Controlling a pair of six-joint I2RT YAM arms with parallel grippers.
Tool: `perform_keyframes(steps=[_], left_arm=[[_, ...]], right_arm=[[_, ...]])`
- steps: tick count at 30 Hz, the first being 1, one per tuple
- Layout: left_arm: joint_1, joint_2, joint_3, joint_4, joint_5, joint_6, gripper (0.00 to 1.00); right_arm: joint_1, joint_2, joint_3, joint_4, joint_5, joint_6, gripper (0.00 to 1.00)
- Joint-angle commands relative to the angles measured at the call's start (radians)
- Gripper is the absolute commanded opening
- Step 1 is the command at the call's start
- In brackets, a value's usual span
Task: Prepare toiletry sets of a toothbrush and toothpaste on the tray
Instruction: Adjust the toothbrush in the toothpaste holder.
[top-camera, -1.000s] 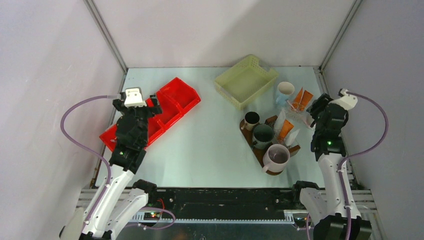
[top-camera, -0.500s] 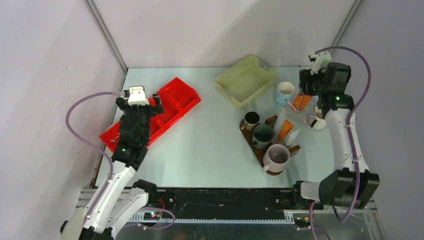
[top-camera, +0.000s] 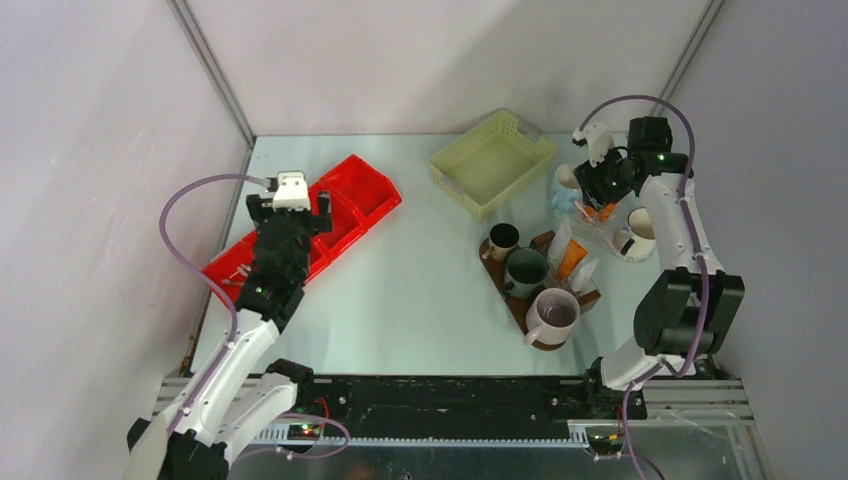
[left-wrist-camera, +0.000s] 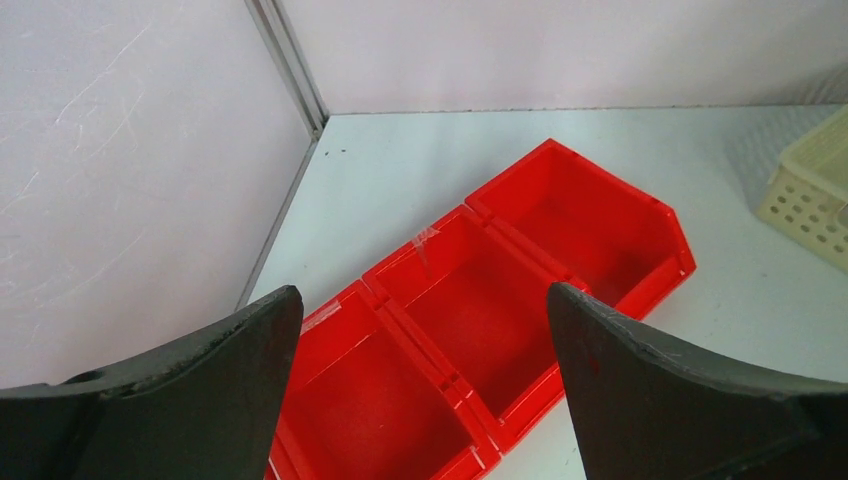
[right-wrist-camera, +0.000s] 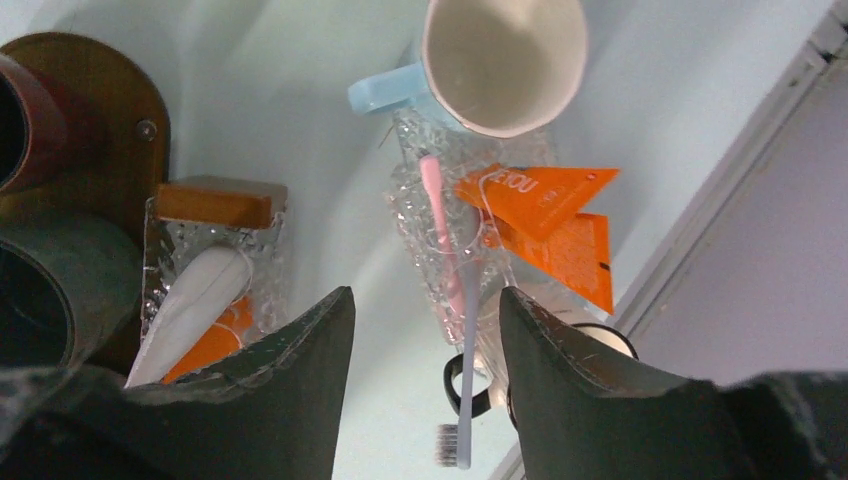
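The dark brown oval tray (top-camera: 592, 297) carries a small brown mug (top-camera: 503, 240), a dark green mug (top-camera: 526, 270) and a mauve-grey mug (top-camera: 553, 315), with white and orange toothpaste tubes (top-camera: 571, 256) beside them. My right gripper (top-camera: 600, 188) hangs open above the table behind the tray. In the right wrist view two slim toothbrushes, one pink and one lilac, lie on clear wrap between the spread fingertips of that gripper (right-wrist-camera: 425, 292), untouched. Two orange toothpaste tubes (right-wrist-camera: 548, 196) lie just beyond them. My left gripper (left-wrist-camera: 422, 290) is wide open and holds nothing, over the red bin (left-wrist-camera: 480, 320).
A light blue mug (right-wrist-camera: 500, 60) stands next to the orange tubes, and a white mug with a black handle (top-camera: 638, 235) sits near the right wall. The pale yellow mesh basket (top-camera: 492, 160) is at the back. The red bin (top-camera: 350, 205) lies along the left wall.
My right arm swung a little to the left, and is now over the blue mug, orange tubes and toothbrushes. The left arm shifted slightly along the red bin.
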Motion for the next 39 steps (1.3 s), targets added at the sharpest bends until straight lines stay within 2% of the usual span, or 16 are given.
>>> perform_keyframes(steps=[1, 18, 39], left_arm=[[0.011, 0.016, 0.000, 0.056, -0.035, 0.041, 0.99], [0.033, 0.079, 0.005, 0.061, -0.047, 0.053, 0.99], [0.042, 0.082, 0.005, 0.058, -0.043, 0.052, 0.99]], right_arm=[[0.024, 0.050, 0.070, -0.065, -0.041, -0.120, 0.56], [0.052, 0.288, 0.176, -0.096, 0.034, -0.163, 0.38], [0.051, 0.366, 0.203, -0.074, 0.020, -0.187, 0.32]])
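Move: The pink toothbrush's head, up out of the clear holder, lies about 5 cm ahead of the right hand, 2 cm to its left and some 12 cm below. At about that depth stand the light-blue mug, 10 cm ahead and 4 cm left, the orange tubes, 7 cm ahead and 5 cm right, and the white mug, 1 cm back and 11 cm right. From the left hand the toothbrush is roughly 12 cm ahead, 62 cm right and 20 cm down. No touch can be made out yet: the right hand sinks some 9 cm, easing forward about 3 cm as well, onto the pink toothbrush's head beside the blue mug, quick at first and then slowing. Its fingers tip about 15 degrees further down, the wrist turns a little counter-clockwise, and the gap narrows until the fingertips straddle the brush from above, still apart. The left hand, wide open, settles about 2 cm lower over the red bins. ##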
